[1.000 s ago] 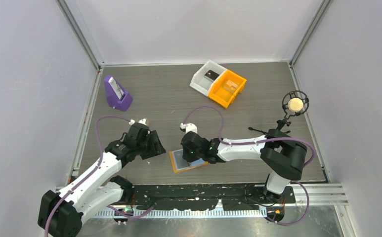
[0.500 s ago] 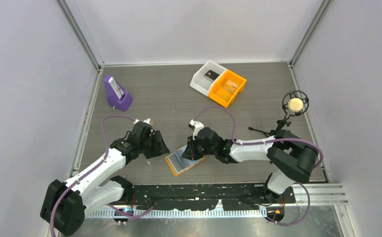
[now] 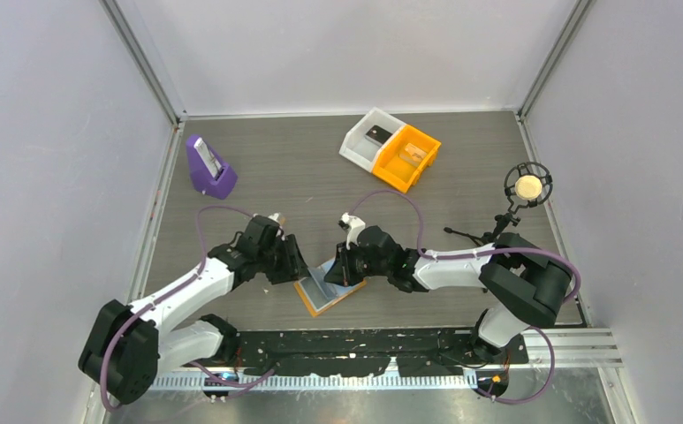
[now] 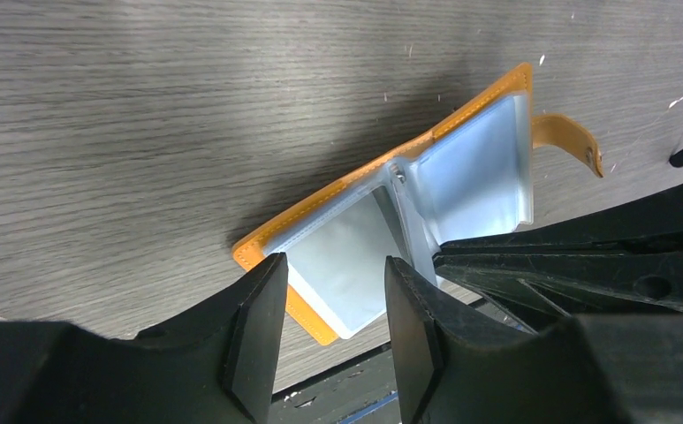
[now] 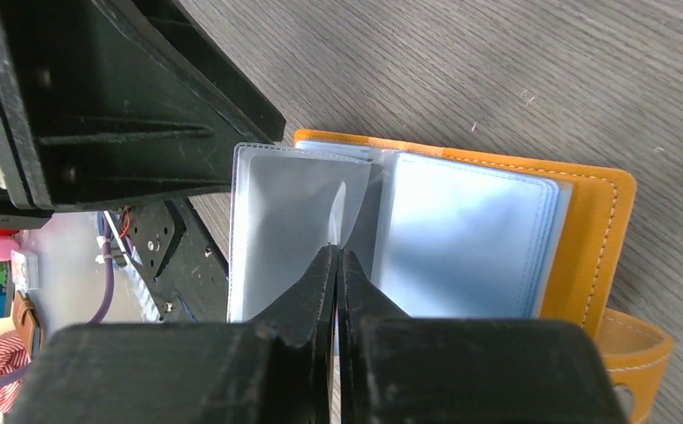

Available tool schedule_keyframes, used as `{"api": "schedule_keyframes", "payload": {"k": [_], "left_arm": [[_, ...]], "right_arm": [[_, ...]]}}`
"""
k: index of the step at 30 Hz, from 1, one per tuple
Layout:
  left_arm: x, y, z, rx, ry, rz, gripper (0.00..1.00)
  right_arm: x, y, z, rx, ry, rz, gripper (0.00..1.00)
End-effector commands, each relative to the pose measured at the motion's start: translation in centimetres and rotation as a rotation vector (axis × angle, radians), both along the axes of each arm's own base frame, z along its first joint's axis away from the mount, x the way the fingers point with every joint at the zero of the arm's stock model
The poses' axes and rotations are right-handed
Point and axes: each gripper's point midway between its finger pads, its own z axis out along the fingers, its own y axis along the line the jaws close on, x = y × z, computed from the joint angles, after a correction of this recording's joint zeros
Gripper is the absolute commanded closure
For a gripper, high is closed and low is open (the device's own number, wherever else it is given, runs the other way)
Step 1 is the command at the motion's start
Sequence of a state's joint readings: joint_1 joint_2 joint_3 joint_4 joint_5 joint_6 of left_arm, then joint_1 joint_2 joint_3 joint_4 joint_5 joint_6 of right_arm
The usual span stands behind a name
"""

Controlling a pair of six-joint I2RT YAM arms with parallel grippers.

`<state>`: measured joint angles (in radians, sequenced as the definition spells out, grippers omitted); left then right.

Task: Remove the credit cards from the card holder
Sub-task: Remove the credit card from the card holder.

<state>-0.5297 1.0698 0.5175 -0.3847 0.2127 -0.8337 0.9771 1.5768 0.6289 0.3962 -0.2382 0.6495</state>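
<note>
The orange card holder (image 3: 318,299) lies open on the table near the front edge, its light blue sleeves facing up (image 4: 342,261). One sleeve (image 5: 289,212) stands lifted off the others. My right gripper (image 3: 339,270) is shut, its tips (image 5: 336,258) pinching that lifted sleeve. My left gripper (image 3: 299,268) is open just left of the holder, and its fingers (image 4: 258,327) straddle the near sleeve corner without touching it. The holder's strap (image 4: 572,137) sticks out on the far side. I cannot make out any credit cards inside the frosted sleeves.
A white bin (image 3: 368,137) and an orange bin (image 3: 410,157) sit together at the back. A purple stand holding a phone (image 3: 209,168) is at the back left. A microphone (image 3: 527,185) stands on the right. The black rail (image 3: 364,352) borders the table's near edge.
My left arm has reached rightward up to the holder with its jaws a little narrower. My right gripper has risen a little and lifted a sleeve, and the holder has turned slightly.
</note>
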Motion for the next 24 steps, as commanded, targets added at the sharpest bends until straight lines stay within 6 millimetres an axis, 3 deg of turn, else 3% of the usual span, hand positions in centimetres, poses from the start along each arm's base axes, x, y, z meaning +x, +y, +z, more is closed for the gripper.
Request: {"api": "schedule_keyframes", "payload": {"k": [1,7,12,15,24], "left_arm": [[0.6,-2.1,1.5,-0.066,-0.024,-0.044,0.53],[0.3,-3.4,1.5,-0.077,-0.013,-0.071,0.53],[0.9,-4.3,1.9,-0.09,-0.022,-0.079,0.53],[1.3,-4.7,1.8,-0.081,-0.021,-0.08,0.53],[2.4,-5.5,1.9,-0.079,-0.034,-0.083,0.53]], "right_arm": [[0.6,1.0,2.5,0.081,-0.035,-0.001,0.94],[0.8,0.6,2.2,0.035,-0.022,-0.02,0.78],[1.4,-1.4,2.4,-0.051,-0.045,-0.075,0.58],[2.0,-2.6,2.7,-0.084,-0.068,-0.114,0.57],[2.4,-4.8,6.3,-0.119,-0.147,-0.144,0.57]]}}
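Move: My right hand has the card holder's raised page pinched; the page's middle lies about 1 cm left of it, 1 cm back and 2 cm below. From that hand the right leaf is some 4 cm right, 3 cm ahead, and the left leaf 3 cm left, 2 cm back, both about 4 cm down. From my open left hand, the raised page is roughly 5 cm right, 1 cm back and 2 cm below. My right fingers open to nearly half and let go of the raised page; that hand dips slightly, then draws off about 4 cm to the right and rises clear. Meanwhile my left hand, half open throughout, sweeps about 4 cm right over the spine towards the page, dipping and easing back a little before coming forward, its right finger seeming to push the page over. ##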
